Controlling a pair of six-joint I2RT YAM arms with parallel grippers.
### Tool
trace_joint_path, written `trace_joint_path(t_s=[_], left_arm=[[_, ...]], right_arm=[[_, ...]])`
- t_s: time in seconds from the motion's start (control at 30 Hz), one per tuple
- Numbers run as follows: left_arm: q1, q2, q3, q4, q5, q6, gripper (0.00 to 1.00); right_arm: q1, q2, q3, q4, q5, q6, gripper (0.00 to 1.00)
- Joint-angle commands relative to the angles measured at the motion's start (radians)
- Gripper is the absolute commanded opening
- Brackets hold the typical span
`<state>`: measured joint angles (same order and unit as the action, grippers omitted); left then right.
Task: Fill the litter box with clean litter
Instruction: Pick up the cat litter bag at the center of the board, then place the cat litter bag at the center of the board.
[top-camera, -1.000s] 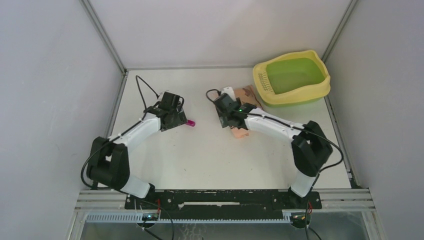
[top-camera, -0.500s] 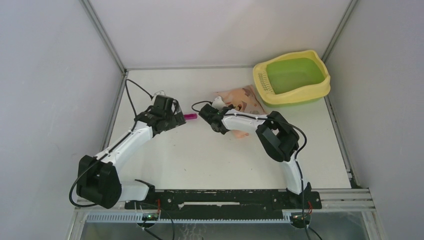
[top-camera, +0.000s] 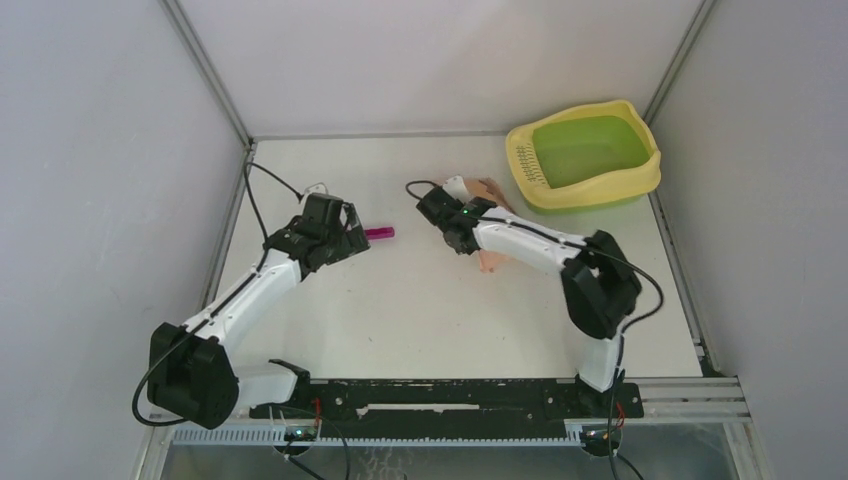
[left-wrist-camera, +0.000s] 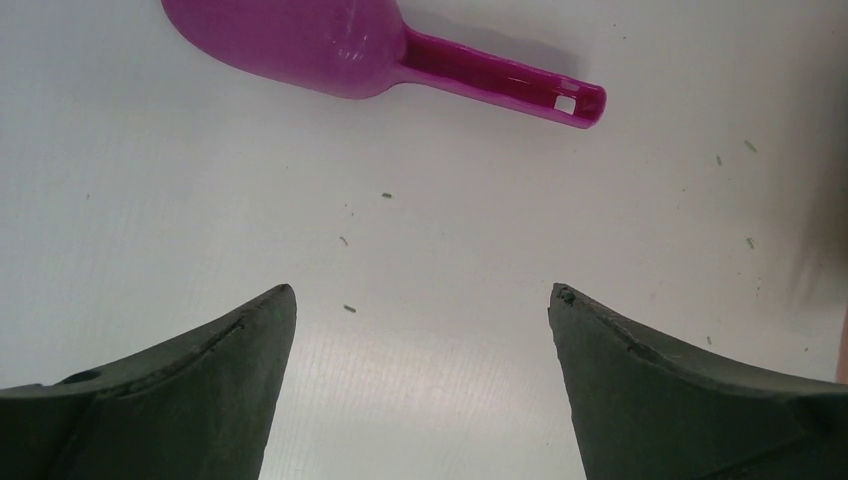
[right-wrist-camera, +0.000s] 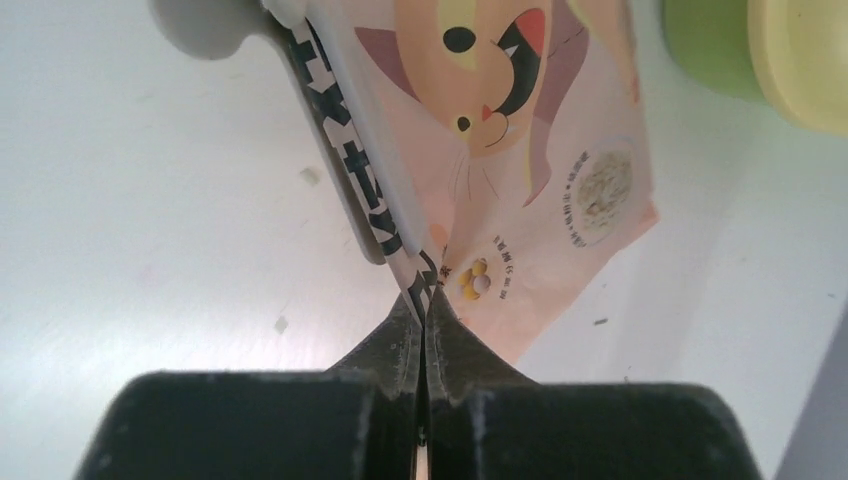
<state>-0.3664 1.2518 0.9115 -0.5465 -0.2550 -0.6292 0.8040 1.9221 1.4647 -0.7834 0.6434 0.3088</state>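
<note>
The litter box (top-camera: 600, 193), pale yellow outside and lime green inside, stands at the back right; a corner of it (right-wrist-camera: 800, 60) shows in the right wrist view. My right gripper (right-wrist-camera: 426, 305) is shut on the edge of the peach-pink printed litter bag (right-wrist-camera: 520, 150) (top-camera: 492, 190), which lies on the table left of the box. My left gripper (left-wrist-camera: 420, 295) stands open over bare table, just short of the magenta scoop (left-wrist-camera: 330, 40), with nothing between its fingers. A few specks of litter (left-wrist-camera: 386, 195) dot the table there.
A pale clip bar (right-wrist-camera: 340, 150) runs along the bag's top edge. Grey walls enclose the table on the left, back and right. The scoop (top-camera: 380, 233) lies between the two grippers, its handle pointing right.
My right gripper has closed on the bag's edge and that arm has swung. The left jaws have widened and that gripper has drawn back a little from the scoop.
</note>
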Motion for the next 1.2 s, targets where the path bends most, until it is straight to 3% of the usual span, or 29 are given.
trace_joint_path(t_s=[0.0,0.1,0.4,0.9,1.07,1.17], left_arm=[[-0.001,-0.053,-0.030,0.010,-0.006,-0.003,1.00],[0.000,-0.071,-0.040,0.010,-0.006,-0.004,1.00],[0.001,-0.114,-0.079,0.030,0.005,-0.010,1.00],[0.017,-0.144,-0.086,0.021,-0.006,-0.001,1.00],[0.017,-0.157,-0.084,0.010,-0.016,-0.001,1.00],[0.017,-0.165,-0.088,0.010,-0.020,-0.001,1.00]], right_arm=[[0.005,-0.242,0.056,-0.022,-0.325,-0.021,0.00],[-0.010,-0.316,0.122,-0.093,-0.451,-0.031,0.00],[-0.046,-0.316,0.326,-0.256,-0.440,-0.026,0.00],[-0.052,-0.382,0.383,-0.141,-0.421,0.009,0.00],[-0.031,-0.462,0.216,-0.076,-0.364,0.052,0.00],[-0.018,-0.573,-0.164,0.101,-0.396,0.157,0.00]])
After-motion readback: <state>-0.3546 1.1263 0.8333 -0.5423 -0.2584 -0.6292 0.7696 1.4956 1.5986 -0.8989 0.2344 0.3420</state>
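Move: The right hand already pinches the cat litter bag's left, clipped edge; the bag's middle lies about 5 cm ahead, 4 cm right and 3 cm below. From this hand the litter box is some 17 cm ahead, 22 cm right and 2 cm lower, the scoop roughly 1 cm ahead, 18 cm left and 7 cm down. From the idle left hand, the bag is about 6 cm ahead, 22 cm right and 8 cm below. Keeping its shut fingers on the clipped edge, the right hand lifts the cat litter bag about 17 cm, quickly at first and then slowly, while easing some 5 cm back and slightly left and rolling about 30 degrees so that its left side rises. The left hand stays wide open and eases a couple of centimetres back and left, clear of the scoop. ##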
